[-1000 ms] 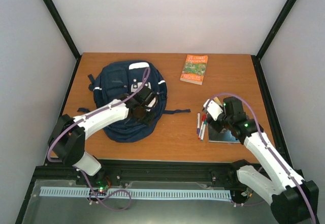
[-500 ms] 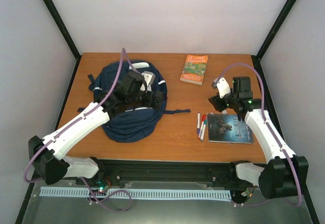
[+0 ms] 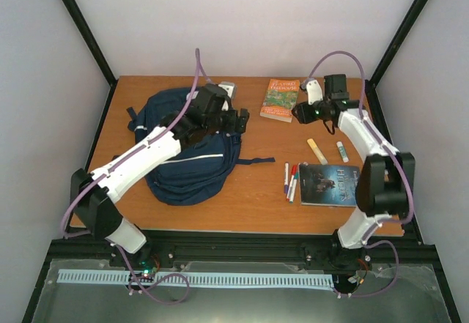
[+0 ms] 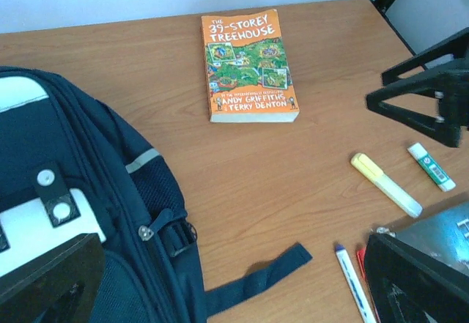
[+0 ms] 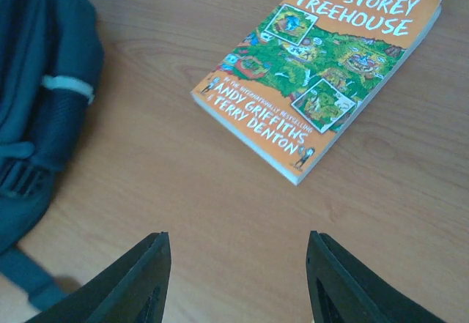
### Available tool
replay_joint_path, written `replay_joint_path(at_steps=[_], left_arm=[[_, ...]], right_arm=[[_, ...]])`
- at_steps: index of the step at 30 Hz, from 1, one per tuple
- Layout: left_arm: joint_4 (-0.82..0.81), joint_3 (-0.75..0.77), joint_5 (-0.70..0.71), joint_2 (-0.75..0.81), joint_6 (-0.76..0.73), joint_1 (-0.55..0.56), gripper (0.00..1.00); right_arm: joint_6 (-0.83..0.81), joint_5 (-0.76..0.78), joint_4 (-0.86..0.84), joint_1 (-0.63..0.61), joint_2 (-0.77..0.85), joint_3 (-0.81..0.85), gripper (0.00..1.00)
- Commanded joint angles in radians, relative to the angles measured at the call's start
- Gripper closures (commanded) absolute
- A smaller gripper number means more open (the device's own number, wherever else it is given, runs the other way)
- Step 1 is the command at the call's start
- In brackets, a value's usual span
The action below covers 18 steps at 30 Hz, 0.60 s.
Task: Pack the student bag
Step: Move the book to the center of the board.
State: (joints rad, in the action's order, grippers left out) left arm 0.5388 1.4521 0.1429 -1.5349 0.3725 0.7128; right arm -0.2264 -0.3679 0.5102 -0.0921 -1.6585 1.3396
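Note:
The student bag [image 3: 183,163], navy with thin white stripes, lies flat on the left half of the table. In the left wrist view its side buckle and a loose strap show on the student bag [image 4: 88,191]. My left gripper [image 3: 239,120] hovers over the bag's back right edge, open wide with nothing between the fingers [image 4: 51,279]. My right gripper [image 3: 297,112] hangs open and empty just right of the orange book [image 3: 281,99], with bare table between its fingers [image 5: 143,279]. The orange book [image 5: 330,74] lies just ahead of them.
A dark book [image 3: 331,185] lies front right with several pens [image 3: 291,180] beside it. A yellow highlighter [image 3: 316,151] and a glue stick [image 3: 342,151] lie behind it. The left wrist view shows the orange book [image 4: 249,67] and highlighter [image 4: 385,184].
My left gripper rose off the bag, moved to its back right edge and opened. My right arm swung from the dark book to the orange book. The highlighter and glue stick now show.

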Motion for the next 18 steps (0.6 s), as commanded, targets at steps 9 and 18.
replay_joint_path(at_steps=[9, 18], left_arm=[[0.114, 0.313, 0.176, -0.368, -0.021, -0.017, 0.0], [0.028, 0.482, -0.046, -0.61, 0.038, -0.125, 0.01]], right_arm=[[0.124, 0.063, 0.056, 0.025, -0.422, 0.395, 0.5], [0.198, 0.076, 0.18, 0.045, -0.709, 0.718, 0.52]])
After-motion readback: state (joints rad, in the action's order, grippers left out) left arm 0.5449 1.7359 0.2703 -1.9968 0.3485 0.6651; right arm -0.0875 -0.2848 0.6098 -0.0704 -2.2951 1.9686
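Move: The orange book lies about 17 cm ahead of the right hand, 4 cm to its left and some 17 cm below. From the left hand the book is roughly 25 cm ahead, 18 cm to the right and 26 cm below. The backpack's middle is about 16 cm left of the left hand and 4 cm ahead; the highlighter lies some 8 cm right of the right hand and 5 cm back. Both open hands sweep forward and down towards the orange book, right about 14 cm, left about 10. ##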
